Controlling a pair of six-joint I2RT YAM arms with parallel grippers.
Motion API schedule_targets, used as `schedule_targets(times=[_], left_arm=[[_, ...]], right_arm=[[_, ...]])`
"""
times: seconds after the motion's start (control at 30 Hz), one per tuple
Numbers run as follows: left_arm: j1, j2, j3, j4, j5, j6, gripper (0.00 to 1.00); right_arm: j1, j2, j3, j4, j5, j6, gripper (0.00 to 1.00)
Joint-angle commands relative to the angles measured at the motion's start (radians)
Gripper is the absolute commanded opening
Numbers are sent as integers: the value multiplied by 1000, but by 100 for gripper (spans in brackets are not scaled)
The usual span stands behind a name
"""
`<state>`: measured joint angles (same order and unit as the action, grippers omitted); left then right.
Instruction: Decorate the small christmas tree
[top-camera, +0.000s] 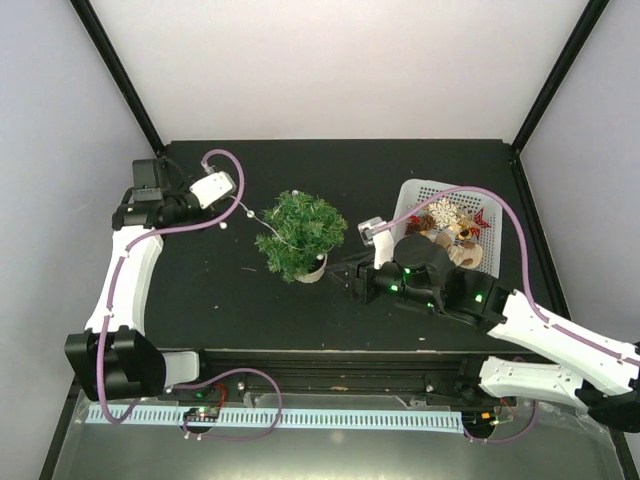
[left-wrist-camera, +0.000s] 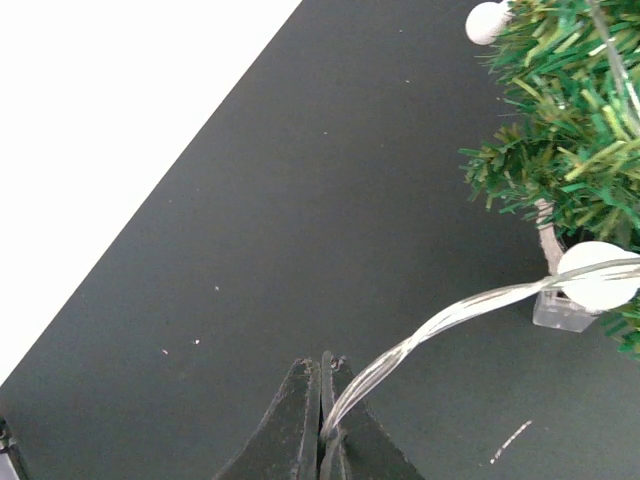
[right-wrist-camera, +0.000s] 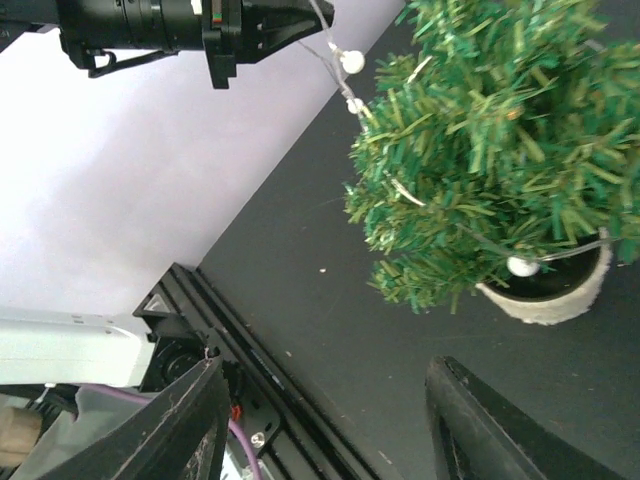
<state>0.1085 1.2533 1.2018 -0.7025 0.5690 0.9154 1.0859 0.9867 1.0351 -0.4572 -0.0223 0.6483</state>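
The small christmas tree (top-camera: 300, 235) stands in its white pot (top-camera: 313, 268) at mid-table. A clear light string (left-wrist-camera: 450, 320) with white bulbs (left-wrist-camera: 598, 275) runs from the tree's branches (left-wrist-camera: 560, 150) to my left gripper (left-wrist-camera: 322, 365), which is shut on the wire. In the top view that gripper (top-camera: 228, 207) hangs left of the tree. My right gripper (top-camera: 345, 278) sits just right of the pot, low over the table. Its jaws (right-wrist-camera: 325, 400) are open with nothing between them. The tree (right-wrist-camera: 490, 130) and pot (right-wrist-camera: 550, 295) lie just beyond its fingers.
A white mesh basket (top-camera: 415, 190) holding several ornaments (top-camera: 450, 225) stands at the right rear, behind the right arm. Black frame posts rise at the table's back corners. A rail runs along the near edge (right-wrist-camera: 260, 390).
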Motion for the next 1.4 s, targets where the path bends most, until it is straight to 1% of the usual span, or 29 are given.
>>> schedule_targets(times=[0.0,0.07,0.27,0.43,0.73,0.97,1.07,1.13,1.2,1.27,1.37], left_arm=[[0,44,0,94,37,-9,2],[-5,73,1,115,41,-19,2],[-42,143,-7,161,53,-17,2],[-99,202,-26,235,-2,-32,1],[-195,319,-3,363,-127,-140,2],[-208,366,10,429,-108,-240,1],[-208,376,13,448,-77,-283,8],[-208,381,14,452,-45,-306,16],[-207,385,14,458,-7,-326,21],[-208,395,18,461,32,-351,23],[-207,426,42,448,89,-383,24]], right_arm=[[-2,-46,-3,-62,120,-24,56],[-5,-51,4,-78,147,-27,56],[-21,-33,23,-92,159,-40,56],[-24,-17,40,-93,158,-48,56],[-38,-9,46,-92,196,-54,56],[-82,6,66,-89,243,-64,56],[-109,12,68,-71,228,-69,56],[-121,17,68,-60,218,-71,56],[-131,27,67,-54,207,-74,56],[-137,35,66,-52,201,-74,56],[-143,45,62,-48,192,-72,56]])
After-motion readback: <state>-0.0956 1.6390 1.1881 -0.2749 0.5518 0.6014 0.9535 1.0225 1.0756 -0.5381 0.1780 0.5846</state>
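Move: The left hand, shut on the end of the light string, has the christmas tree's middle about 15 cm to its right, roughly level fore and aft and some 11 cm below. From the open, empty right hand the tree stands about 15 cm ahead, 9 cm left and 13 cm below; the basket of ornaments lies some 18 cm ahead, 31 cm right and 21 cm below that hand. Left hand lowers the light string about 8 cm, forward-right to the tree's far-left side, opening slightly; right moves forward-right. ##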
